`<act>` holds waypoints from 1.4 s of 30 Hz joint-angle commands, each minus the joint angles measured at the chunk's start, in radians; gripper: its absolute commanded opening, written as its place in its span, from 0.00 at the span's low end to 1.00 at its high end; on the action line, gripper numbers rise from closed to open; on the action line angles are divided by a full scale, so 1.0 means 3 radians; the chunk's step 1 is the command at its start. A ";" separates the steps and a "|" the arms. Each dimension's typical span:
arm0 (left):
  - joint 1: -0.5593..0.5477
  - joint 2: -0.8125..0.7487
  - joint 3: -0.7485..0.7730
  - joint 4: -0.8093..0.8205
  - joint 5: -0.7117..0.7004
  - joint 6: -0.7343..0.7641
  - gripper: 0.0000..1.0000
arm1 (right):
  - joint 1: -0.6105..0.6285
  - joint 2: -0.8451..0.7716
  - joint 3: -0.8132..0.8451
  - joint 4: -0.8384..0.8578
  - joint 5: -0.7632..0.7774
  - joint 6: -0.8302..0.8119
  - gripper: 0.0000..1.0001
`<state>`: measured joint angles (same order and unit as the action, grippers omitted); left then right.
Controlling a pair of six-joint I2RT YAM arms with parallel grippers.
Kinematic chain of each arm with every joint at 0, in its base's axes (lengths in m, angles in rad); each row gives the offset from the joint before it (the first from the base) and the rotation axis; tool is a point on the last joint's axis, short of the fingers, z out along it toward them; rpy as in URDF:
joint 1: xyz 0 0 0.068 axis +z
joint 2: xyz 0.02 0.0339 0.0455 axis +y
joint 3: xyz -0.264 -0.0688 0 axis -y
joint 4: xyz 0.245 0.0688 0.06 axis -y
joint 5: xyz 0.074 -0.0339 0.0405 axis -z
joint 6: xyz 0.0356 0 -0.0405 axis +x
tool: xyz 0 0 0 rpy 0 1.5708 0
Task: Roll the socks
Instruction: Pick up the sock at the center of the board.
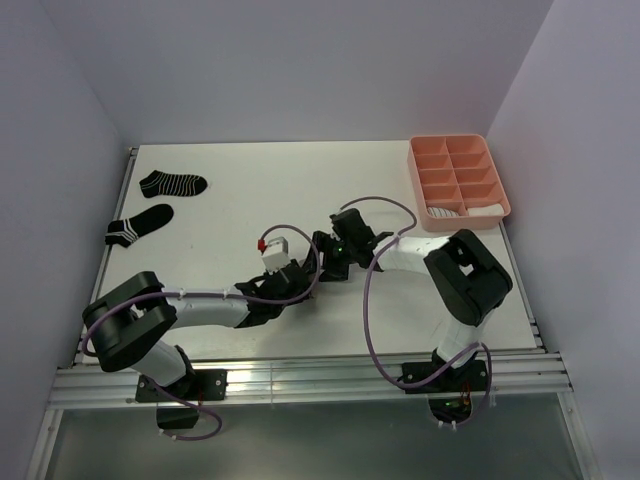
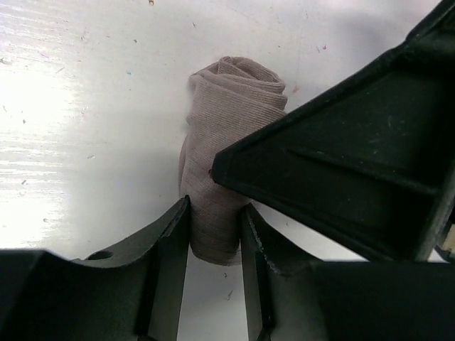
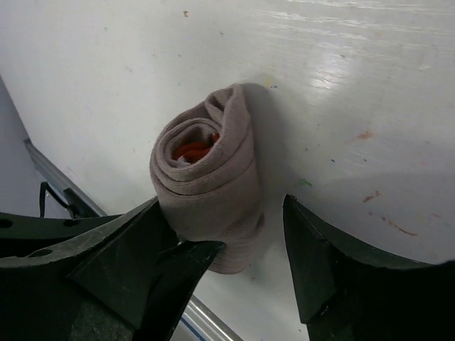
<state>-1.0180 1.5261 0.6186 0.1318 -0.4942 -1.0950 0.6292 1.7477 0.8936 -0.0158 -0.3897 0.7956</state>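
Note:
A taupe sock (image 2: 229,106) lies rolled into a tight cylinder on the white table, with red showing inside the roll's end (image 3: 192,150) in the right wrist view. My left gripper (image 2: 215,207) is shut on the near end of this roll, both fingers pressed against its sides. My right gripper (image 3: 224,213) stands open around the same roll: one finger touches it, the other finger (image 3: 320,256) is clear of it. From above, both grippers (image 1: 312,262) meet mid-table and hide the roll. Two black white-striped socks (image 1: 172,184) (image 1: 140,224) lie flat at the far left.
A pink compartment tray (image 1: 415,170) stands at the far right, with rolled socks (image 1: 480,210) in its nearest compartments. The right arm's finger (image 2: 341,156) fills much of the left wrist view. The table's metal edge rail (image 3: 57,177) runs well clear of the roll.

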 commanded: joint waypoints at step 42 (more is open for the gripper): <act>0.0254 0.0021 -0.0104 -0.0409 0.0303 0.0066 0.41 | 0.0556 0.0796 0.0386 -0.0801 0.0466 -0.0862 0.17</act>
<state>-0.9592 1.5177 0.6083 0.1345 -0.4053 -1.1118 0.7498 1.8969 1.0668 -0.0288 -0.2409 0.5697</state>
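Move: My left fingers already pinch the near end of the rolled grey-brown sock, whose middle is about 2 cm ahead of them, roughly level sideways and about 1 cm lower. From my open right hand the sock's middle is about 2 cm to the left, level fore and aft, some 1 cm below. Nothing else stands close; the pink tray is about 26 cm ahead and 35 cm to the right of my right hand. I keep the sock's near end pinched in my nearly still left hand and slide my open right hand left along it, about 4 cm in all, easing some 2 cm forward. Then I sink my right hand about 2 cm and close its fingers on the roll beyond my left grip, its wrist turning about 20 degrees on the way. ##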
